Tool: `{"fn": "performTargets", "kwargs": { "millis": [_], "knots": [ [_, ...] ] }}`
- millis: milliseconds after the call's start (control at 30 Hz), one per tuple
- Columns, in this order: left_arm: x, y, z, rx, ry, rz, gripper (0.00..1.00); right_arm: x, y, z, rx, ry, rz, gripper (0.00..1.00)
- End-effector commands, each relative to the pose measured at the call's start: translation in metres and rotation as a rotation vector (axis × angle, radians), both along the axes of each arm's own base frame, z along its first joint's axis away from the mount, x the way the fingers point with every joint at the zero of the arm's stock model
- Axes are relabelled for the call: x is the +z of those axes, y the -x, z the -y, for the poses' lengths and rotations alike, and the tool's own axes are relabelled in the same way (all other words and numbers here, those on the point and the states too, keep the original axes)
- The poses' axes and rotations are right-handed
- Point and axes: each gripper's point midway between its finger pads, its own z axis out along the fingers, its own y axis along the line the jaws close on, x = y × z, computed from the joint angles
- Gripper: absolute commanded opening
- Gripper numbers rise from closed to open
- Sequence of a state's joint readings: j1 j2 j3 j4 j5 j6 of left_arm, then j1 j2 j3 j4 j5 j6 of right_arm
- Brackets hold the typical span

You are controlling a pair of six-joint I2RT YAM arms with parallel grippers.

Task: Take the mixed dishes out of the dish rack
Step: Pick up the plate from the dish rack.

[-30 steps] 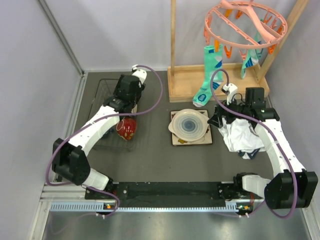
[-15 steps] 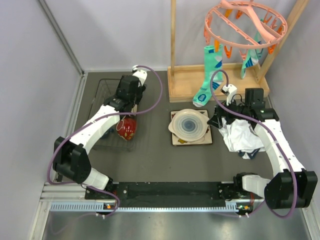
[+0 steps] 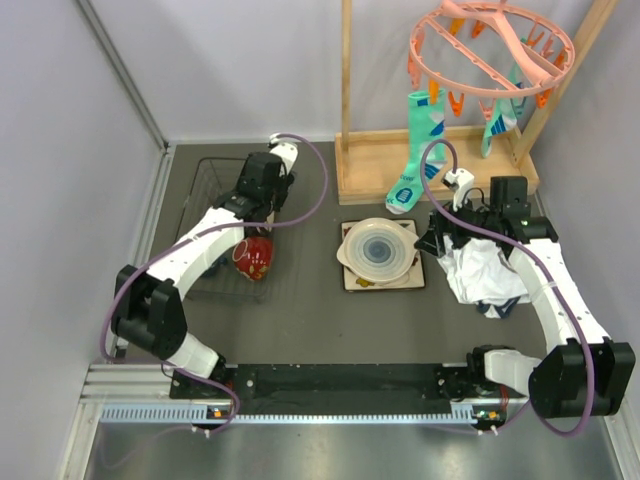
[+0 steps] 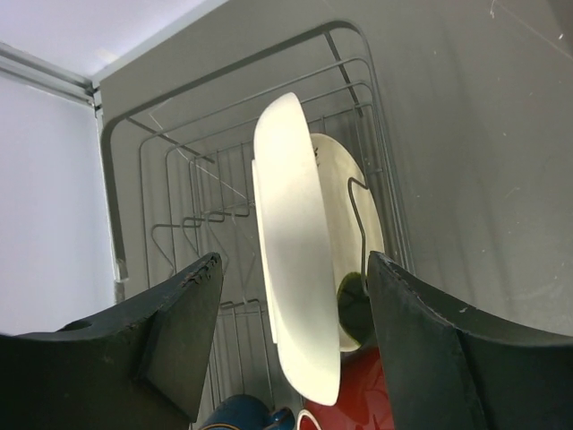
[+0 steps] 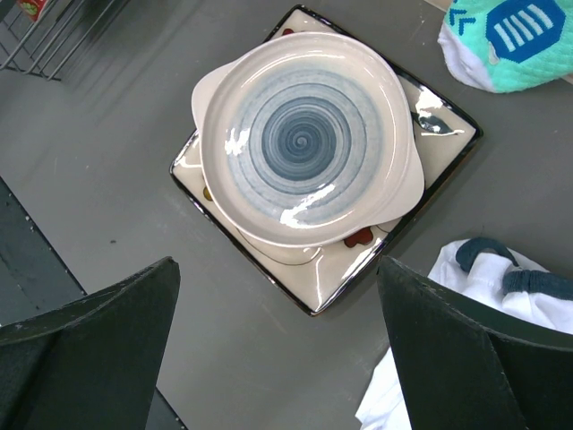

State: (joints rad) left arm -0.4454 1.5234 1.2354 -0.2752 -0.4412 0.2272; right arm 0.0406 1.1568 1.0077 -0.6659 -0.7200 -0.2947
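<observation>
The black wire dish rack (image 3: 205, 215) stands at the left; it also shows in the left wrist view (image 4: 161, 179). Two large cream dishes stand upright in it, one (image 4: 295, 260) in front of the other (image 4: 345, 188). A red patterned mug (image 3: 255, 257) and a dark blue mug (image 4: 235, 414) sit at its near end. My left gripper (image 4: 294, 269) is open, its jaws on either side of the front dish's rim. The blue-ringed round plate (image 5: 309, 134) lies on the square floral plate (image 5: 358, 269) at the table's middle. My right gripper (image 5: 277, 269) hangs open above them. No small white bowl shows.
A wooden frame (image 3: 430, 165) with a pink peg hanger (image 3: 490, 45) stands at the back right. A teal sock (image 5: 510, 36) hangs by the plates. Crumpled white cloth (image 3: 485, 270) lies under my right arm. A grey wall runs along the left.
My left arm has shifted slightly right over the rack. The right arm and the plates have not moved.
</observation>
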Motion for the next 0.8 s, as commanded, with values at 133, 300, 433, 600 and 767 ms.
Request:
{"fn": "performTargets", "kwargs": {
  "millis": [133,300,433,600,767],
  "knots": [
    [0.0,-0.016,-0.008,0.026,0.021,0.037,0.7,0.006,-0.004,0.001,0.011,-0.005,0.048,0.91],
    [-0.004,-0.022,-0.023,0.06,0.022,0.029,0.7,0.006,-0.003,0.001,0.012,-0.006,0.048,0.91],
    [-0.004,-0.026,-0.034,0.08,0.031,0.03,0.7,0.006,-0.003,0.001,0.013,-0.007,0.048,0.91],
    [-0.002,-0.027,-0.043,0.093,0.05,0.031,0.7,0.006,-0.003,0.0,0.016,-0.007,0.047,0.91],
    [-0.002,-0.027,-0.047,0.107,0.064,0.033,0.67,0.006,-0.002,0.0,0.018,-0.008,0.047,0.91]
  ]
}}
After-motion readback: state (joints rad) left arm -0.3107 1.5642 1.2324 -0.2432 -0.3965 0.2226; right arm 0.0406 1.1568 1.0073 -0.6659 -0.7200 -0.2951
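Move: The large white plate, standing on edge in the dish rack, is about 4 cm to the left of my left hand, 4 cm ahead and roughly 8 cm lower. The smaller plate stands some 4 cm right of it. The red bowl is around 9 cm back from my left hand and 2 cm to its left; the blue mug, as far back, is 12 cm left. From my right hand the large plate lies roughly 40 cm left and 14 cm ahead. With its fingers still wide open, I sink my left hand about 1.5 cm, then swing it left some 5 cm while easing 2 cm forward, turning slightly counter-clockwise. This brings the large plate's edge between the fingers, with the right finger close up against its right face. ##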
